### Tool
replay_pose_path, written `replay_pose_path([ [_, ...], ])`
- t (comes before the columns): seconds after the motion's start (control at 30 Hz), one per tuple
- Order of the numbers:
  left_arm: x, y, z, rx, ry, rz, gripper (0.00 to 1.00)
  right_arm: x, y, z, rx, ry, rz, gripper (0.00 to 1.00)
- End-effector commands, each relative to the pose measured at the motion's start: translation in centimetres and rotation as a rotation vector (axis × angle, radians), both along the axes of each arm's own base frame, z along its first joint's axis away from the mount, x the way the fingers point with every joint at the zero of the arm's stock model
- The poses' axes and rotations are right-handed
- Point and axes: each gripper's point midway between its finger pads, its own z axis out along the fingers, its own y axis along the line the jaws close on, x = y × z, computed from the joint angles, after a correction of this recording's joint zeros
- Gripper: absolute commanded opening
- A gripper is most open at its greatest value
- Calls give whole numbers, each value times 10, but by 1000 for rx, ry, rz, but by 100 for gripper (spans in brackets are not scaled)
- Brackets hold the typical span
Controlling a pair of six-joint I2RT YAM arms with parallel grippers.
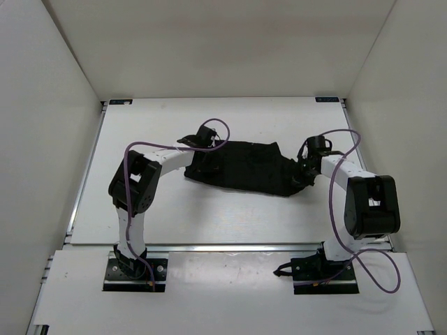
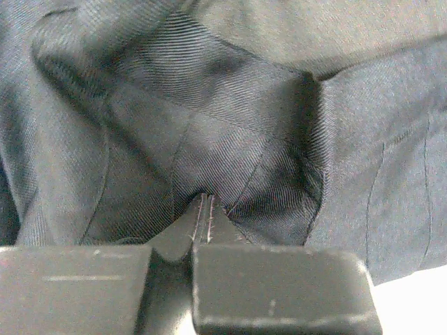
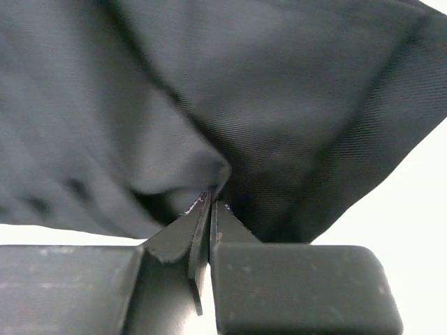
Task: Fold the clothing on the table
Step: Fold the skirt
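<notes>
The clothing (image 1: 244, 167) is a black garment lying in a wide band across the middle of the white table (image 1: 209, 216). My left gripper (image 1: 198, 162) is at its left end and my right gripper (image 1: 302, 174) at its right end. In the left wrist view the fingertips (image 2: 204, 199) are pressed together, pinching a fold of the dark twill clothing (image 2: 230, 125). The right wrist view shows that gripper (image 3: 211, 197) shut on an edge of the clothing (image 3: 244, 98), which bunches and drapes away from the tips over the white table (image 3: 419, 230).
White walls enclose the table on the left, right and back. Thin metal rails (image 1: 87, 174) run along its edges, with black marks (image 1: 120, 101) at the far corners. Purple cables (image 1: 342, 136) loop over both arms.
</notes>
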Motion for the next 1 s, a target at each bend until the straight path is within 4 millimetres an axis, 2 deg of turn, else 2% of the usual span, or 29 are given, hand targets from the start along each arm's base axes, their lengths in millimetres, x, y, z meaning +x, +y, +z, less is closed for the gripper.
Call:
replay_pose_path([
  [0.0,-18,-21,-9,-41,82,-26,0,53,2,48,20,-194,57,0],
  [0.07,-17,-24,-10,-63,93,2,0,73,13,74,42,-276,100,0],
  [0.13,-19,-38,-7,-118,110,3,0,89,27,99,74,-349,160,0],
  [0.2,-19,-49,-2,-185,115,29,0,108,58,140,148,-475,250,0],
  [0.27,-18,-65,6,-304,138,82,0,115,80,166,203,-550,306,0],
  [0.33,-16,-71,3,-381,161,132,0,111,121,188,275,-602,419,0],
  [0.43,-9,-91,16,-474,170,134,0,95,164,202,342,-638,568,0],
  [0.47,-8,-98,15,-505,178,125,0,88,181,200,361,-641,626,0],
  [0.5,2,-100,19,-529,166,139,0,75,200,201,401,-633,685,0],
  [0.53,1,-103,20,-544,181,133,0,63,215,198,419,-621,731,0],
  [0.63,7,-106,21,-621,205,164,0,38,243,188,426,-581,819,0],
  [0.73,14,-97,22,-697,214,202,0,17,247,169,440,-519,842,0],
  [0.77,14,-90,18,-708,230,226,0,14,247,168,453,-516,845,0],
  [0.87,16,-79,23,-787,250,250,0,5,240,150,462,-467,827,0],
  [0.9,15,-77,29,-831,251,246,0,8,235,144,449,-454,807,0],
  [0.93,22,-73,44,-877,227,239,0,9,234,145,454,-460,807,0],
  [0.97,17,-72,52,-905,240,215,0,11,231,143,452,-455,793,0],
])
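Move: The right gripper already pinches the skirt's right end low over the table. The skirt's left end, where this is to go, lies about 35 cm to its left and 6 cm farther out. The skirt's middle is roughly 19 cm left and 5 cm ahead; its far right corner stands 8 cm left and 11 cm ahead. From the left gripper, down in the cloth, the middle is some 11 cm right, level with it, and the left end about 5 cm left. Keep the right fingers shut on the skirt's end and whip it up some 18 cm, first forward, then in an arc left about 25 cm and back towards the left end, turning the hand some 45 degrees counter-clockwise, and begin to sink. Meanwhile keep the left fingers shut in the cloth near the table and swing their tips 8–10 cm right towards the skirt's middle, rolling about 40 degrees. ##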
